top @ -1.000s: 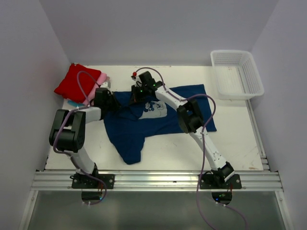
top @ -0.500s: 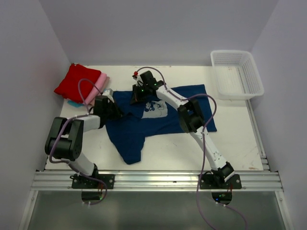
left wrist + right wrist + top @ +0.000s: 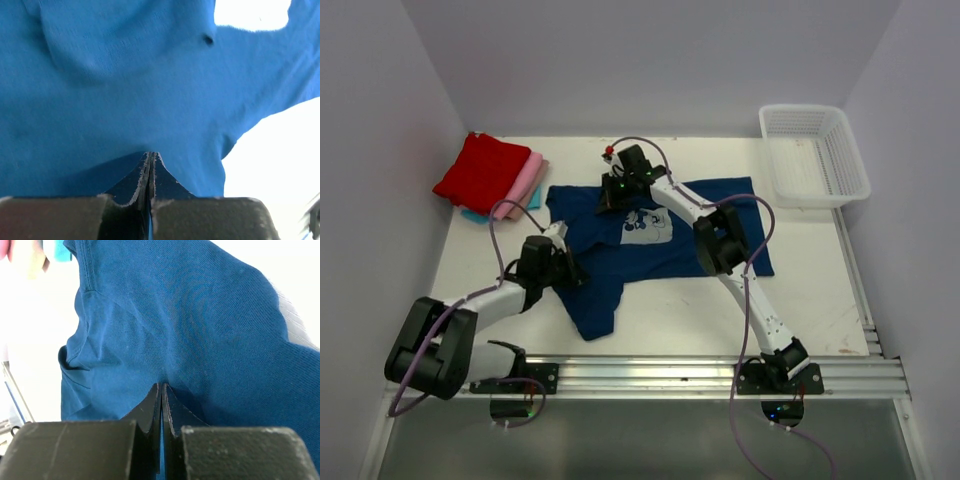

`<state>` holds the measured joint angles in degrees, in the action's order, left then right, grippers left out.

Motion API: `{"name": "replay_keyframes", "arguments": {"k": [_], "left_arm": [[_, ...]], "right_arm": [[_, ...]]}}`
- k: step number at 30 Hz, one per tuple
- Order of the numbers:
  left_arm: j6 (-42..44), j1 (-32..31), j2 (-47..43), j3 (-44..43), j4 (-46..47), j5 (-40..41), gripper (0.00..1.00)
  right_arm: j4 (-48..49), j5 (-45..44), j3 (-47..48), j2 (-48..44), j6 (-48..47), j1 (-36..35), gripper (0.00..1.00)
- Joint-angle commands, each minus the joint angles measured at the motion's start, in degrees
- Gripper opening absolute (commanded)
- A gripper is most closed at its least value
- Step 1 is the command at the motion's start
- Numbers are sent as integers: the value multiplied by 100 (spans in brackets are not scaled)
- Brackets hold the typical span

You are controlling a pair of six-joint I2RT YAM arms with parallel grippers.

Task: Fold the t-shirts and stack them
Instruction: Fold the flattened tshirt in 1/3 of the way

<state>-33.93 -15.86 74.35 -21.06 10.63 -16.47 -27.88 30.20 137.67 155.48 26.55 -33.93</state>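
Observation:
The navy blue t-shirt [image 3: 665, 255] lies spread on the table's middle, its pale chest print [image 3: 645, 225] facing up. My left gripper [image 3: 570, 273] is shut and empty just over the shirt's left part, and blue cloth [image 3: 125, 90] fills the left wrist view beyond the closed tips [image 3: 151, 155]. My right gripper [image 3: 609, 198] is shut on the cloth near the shirt's far edge, by the print; in the right wrist view the tips [image 3: 161, 386] pinch a fold of navy cloth [image 3: 200, 315]. A folded red tee [image 3: 480, 168] sits on a pink one [image 3: 527, 180] and a teal one [image 3: 473, 215] at far left.
A white mesh basket [image 3: 815, 155] stands at the far right corner. The white table [image 3: 800, 280] ends at a metal rail [image 3: 650, 375] along the near edge, where both arm bases are bolted. Walls close in left, right and behind.
My left gripper has pulled back toward the near edge and slightly right, passing over the shirt's left side away from the folded stack. The right gripper has stayed almost in place.

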Motion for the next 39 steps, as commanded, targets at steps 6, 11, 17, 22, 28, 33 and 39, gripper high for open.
{"name": "replay_keyframes", "arguments": {"k": [6,11,17,22,28,33,39], "left_arm": [[140,-75,-1721,-775,-1001,1108,0],[519,29,-751,-1839,-581,1911,0],[686,381,1210,-2727,228,1191,0],[721,478,2039,-3158,685,909,0],[616,487,2760,-3352,1107,548,0],[598,496,3164,-3483,1125,609,0],[616,496,3376,-3721,493,1136,0]], "right_arm": [[-701,-400,-144,97,-255,159,0],[-763,-357,-196,9,-334,159,0],[-842,-435,-460,-298,-518,150,0],[-921,-462,-539,-396,-624,150,0],[-965,-444,-355,-317,-633,159,0],[-764,-208,-275,-369,-633,159,0],[778,-250,-1851,-1650,-572,159,42]]}}
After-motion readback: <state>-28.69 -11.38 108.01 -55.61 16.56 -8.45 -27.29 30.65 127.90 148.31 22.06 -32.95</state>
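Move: The patch of t-shirt I want lies about 20 cm ahead of my left hand, 1 cm to its left and roughly 1 cm lower, just 4 cm to the left of my right fingertips and 1 cm nearer the base. From my left hand, the mouse print is some 16 cm ahead and 15 cm right, the shirt's far-left corner about 27 cm ahead and 7 cm left, and the pink pile about 28 cm ahead and 13 cm left. My closed left hand comes free of the shirt, arcs up about 15 cm and some 20 cm forward over the cloth, then lowers close to it, just left of my right fingers. Meanwhile my right fingers keep resting on the shirt, drag it some 2 cm to the right, then open and start to lift. ##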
